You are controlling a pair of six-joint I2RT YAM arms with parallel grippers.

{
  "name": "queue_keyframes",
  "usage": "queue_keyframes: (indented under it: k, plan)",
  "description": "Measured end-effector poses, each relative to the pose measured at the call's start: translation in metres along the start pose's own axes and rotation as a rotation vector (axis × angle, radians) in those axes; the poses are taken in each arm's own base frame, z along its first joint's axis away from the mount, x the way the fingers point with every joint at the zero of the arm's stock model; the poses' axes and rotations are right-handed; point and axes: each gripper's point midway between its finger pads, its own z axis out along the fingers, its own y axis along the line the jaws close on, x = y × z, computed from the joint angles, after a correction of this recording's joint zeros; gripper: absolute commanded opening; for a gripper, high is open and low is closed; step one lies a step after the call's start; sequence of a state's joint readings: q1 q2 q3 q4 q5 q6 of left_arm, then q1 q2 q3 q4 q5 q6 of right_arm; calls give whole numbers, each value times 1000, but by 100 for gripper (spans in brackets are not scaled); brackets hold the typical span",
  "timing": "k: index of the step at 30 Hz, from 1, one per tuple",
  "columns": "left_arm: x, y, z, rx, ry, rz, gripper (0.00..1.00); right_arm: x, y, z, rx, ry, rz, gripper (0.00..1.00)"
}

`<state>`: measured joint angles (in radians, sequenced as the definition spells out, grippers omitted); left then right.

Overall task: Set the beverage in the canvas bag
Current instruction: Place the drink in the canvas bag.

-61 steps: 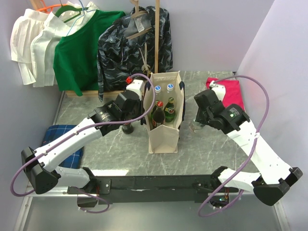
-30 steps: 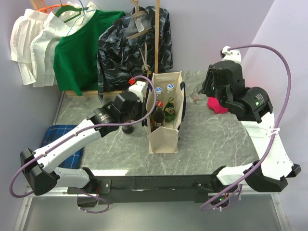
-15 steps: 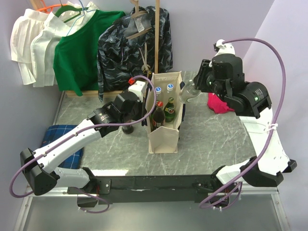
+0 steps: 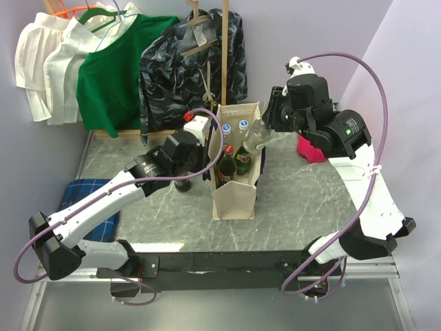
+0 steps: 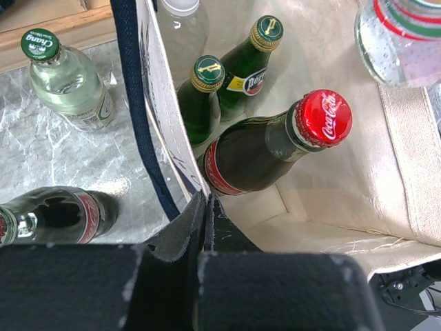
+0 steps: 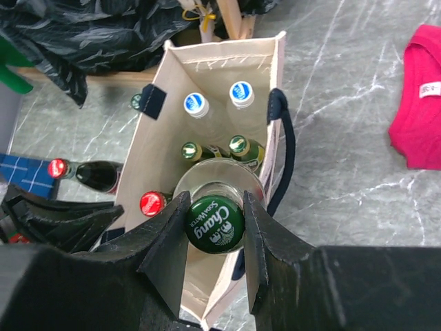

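Observation:
The cream canvas bag with navy handles stands upright mid-table. Several bottles are inside it, among them a red-capped cola and green ones. My left gripper is shut on the bag's left wall and holds it up. The beverage, a clear soda bottle with a green cap, hangs tilted over the bag's open mouth. My right gripper is shut on its neck. The same bottle shows above the bag's right side, under my right gripper.
Outside the bag's left wall stand a clear green-capped bottle and a dark cola bottle. A pink cloth lies at the back right and a blue cloth at the left. Garments hang along the back.
My right arm has lifted the clear bottle from beside the bag to above the bag's mouth. The left arm and the bag have stayed put.

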<state>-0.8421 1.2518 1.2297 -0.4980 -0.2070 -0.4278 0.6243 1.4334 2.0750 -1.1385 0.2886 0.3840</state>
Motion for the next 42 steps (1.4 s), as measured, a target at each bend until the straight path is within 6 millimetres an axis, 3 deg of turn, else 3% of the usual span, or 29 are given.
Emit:
queue_keyframes:
  k: [10, 21, 37, 42]
  plan:
    - [0, 0, 0, 0, 0, -2, 1, 15, 13, 11, -25, 33, -26, 0]
    - [0, -1, 2, 1, -1, -2, 1, 58, 1, 36, 55, 141, -59, 0]
    - [-2, -3, 3, 5, -3, -1, 1, 108, -2, 63, 108, 226, -83, 0]
    - [-2, -3, 3, 5, -3, -1, 1, 112, -4, 69, 126, 221, -85, 0]
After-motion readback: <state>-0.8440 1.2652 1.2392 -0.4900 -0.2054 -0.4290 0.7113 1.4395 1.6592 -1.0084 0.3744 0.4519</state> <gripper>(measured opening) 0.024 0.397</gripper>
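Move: The bottle hanging from my right hand is headed for the free spot in the canvas bag, roughly level with me, 4 cm to my left and 30 cm below. The Coke bottle stands about 5 cm left of that spot. The right green bottle is some 5 cm farther out than the spot, with the left green bottle about 6 cm to its left. From my left hand, the spot lies some 3 cm ahead, 12 cm right and 15 cm below. I lower the clear, green-capped bottle about 13 cm with my right hand through the bag's mouth, easing 2 or 3 cm left towards the gap beside the Coke bottle. My wrist tips some 10 degrees further down and rolls slightly, left side dropping, as the fingers keep their hold on the neck. My left hand stays put, still pinching the bag's left rim. ##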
